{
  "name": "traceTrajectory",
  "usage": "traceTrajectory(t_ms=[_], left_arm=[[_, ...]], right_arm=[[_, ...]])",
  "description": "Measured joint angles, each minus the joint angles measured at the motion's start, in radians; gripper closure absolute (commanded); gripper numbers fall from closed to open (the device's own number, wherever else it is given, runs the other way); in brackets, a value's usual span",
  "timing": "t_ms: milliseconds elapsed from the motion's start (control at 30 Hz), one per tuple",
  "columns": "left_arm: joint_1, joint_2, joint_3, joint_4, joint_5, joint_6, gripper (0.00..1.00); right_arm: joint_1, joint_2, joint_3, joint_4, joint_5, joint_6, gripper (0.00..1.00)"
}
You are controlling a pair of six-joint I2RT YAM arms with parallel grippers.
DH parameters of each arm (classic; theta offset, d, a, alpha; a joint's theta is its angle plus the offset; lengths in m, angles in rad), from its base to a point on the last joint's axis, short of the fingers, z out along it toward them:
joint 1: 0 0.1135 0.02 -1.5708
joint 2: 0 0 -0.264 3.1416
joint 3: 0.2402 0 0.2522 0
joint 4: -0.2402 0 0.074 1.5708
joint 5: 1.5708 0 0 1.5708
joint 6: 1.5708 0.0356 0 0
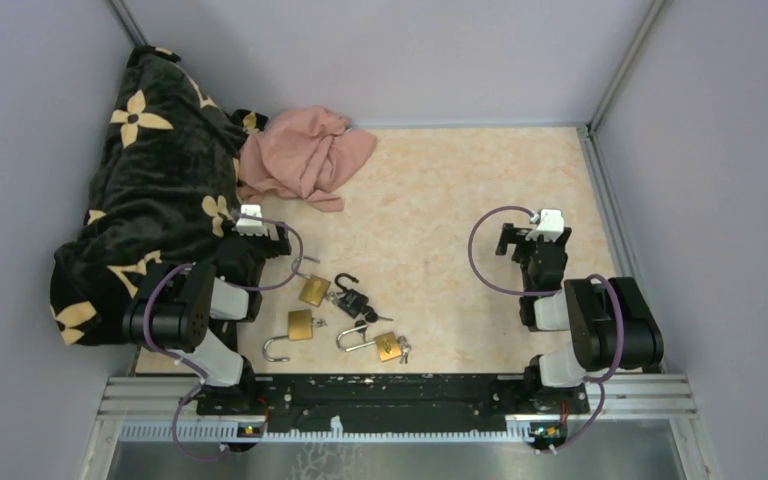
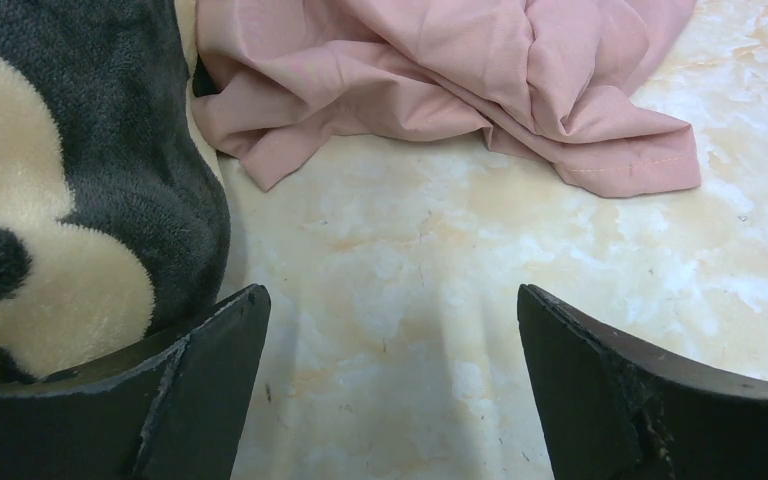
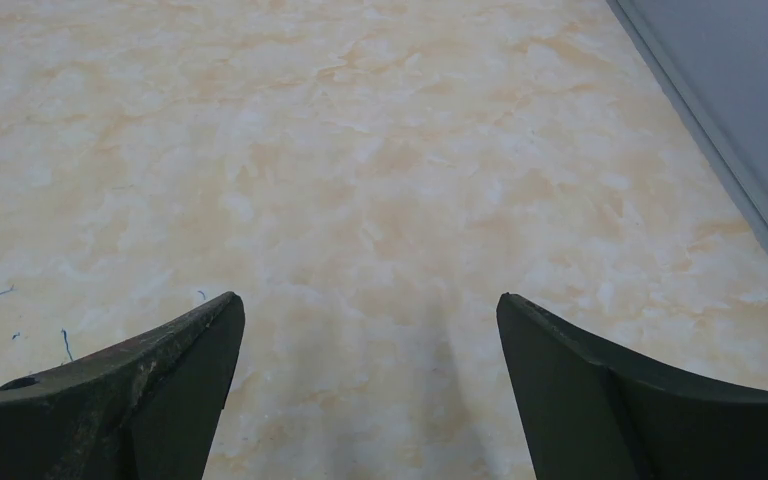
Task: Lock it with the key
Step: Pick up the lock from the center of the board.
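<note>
Several padlocks lie near the table's front edge in the top view. Two are brass padlocks (image 1: 314, 290) (image 1: 300, 324), the second with its shackle swung open. Beside them lie a black padlock (image 1: 352, 300) and another brass padlock (image 1: 388, 346) with an open shackle and small keys (image 1: 404, 350) next to it. My left gripper (image 1: 263, 238) (image 2: 390, 330) stands open just behind the padlocks, over bare table with nothing between its fingers. On the right, far from the locks, my right gripper (image 1: 520, 242) (image 3: 370, 330) is open and empty. Neither wrist view shows a padlock or key.
A black blanket with cream flowers (image 1: 150, 170) (image 2: 50, 200) is heaped at the left, close to my left gripper. A pink cloth (image 1: 305, 155) (image 2: 440, 80) lies at the back. Grey walls enclose the table; the right wall's foot (image 3: 720, 150) runs beside my right gripper.
</note>
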Motion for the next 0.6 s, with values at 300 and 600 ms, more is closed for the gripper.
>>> traceTrajectory(t_ms=[300,600], left_arm=[[0.000,0.000,0.000,0.000,0.000,0.000,0.01],[0.002,-0.027,0.051,-0.132,0.002,0.000,0.01]], right_arm=[[0.000,-0.008,0.000,-0.006,0.013,0.007,0.02],[-0.002,-0.255,0.119,-0.352,-0.003,0.069,0.11]])
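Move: The black lock near the middle of the group of locks seems to be the one wanted, roughly 37 cm to the right hand's left, 13 cm back and some 8 cm below. From that hand, the loose keys lie about 33 cm left and 16 cm back, and the keyed brass lock about 32 cm left and 21 cm back, both equally low. From the left hand, the black lock is some 19 cm right, 13 cm back and 8 cm down. The black lock isn't approached yet. The right hand, empty and wide open, lifts off its resting pose about 5 cm straight up over bare board, slowly at first and then quickly, rolling only a few degrees; its fingers stay open and touch nothing. ##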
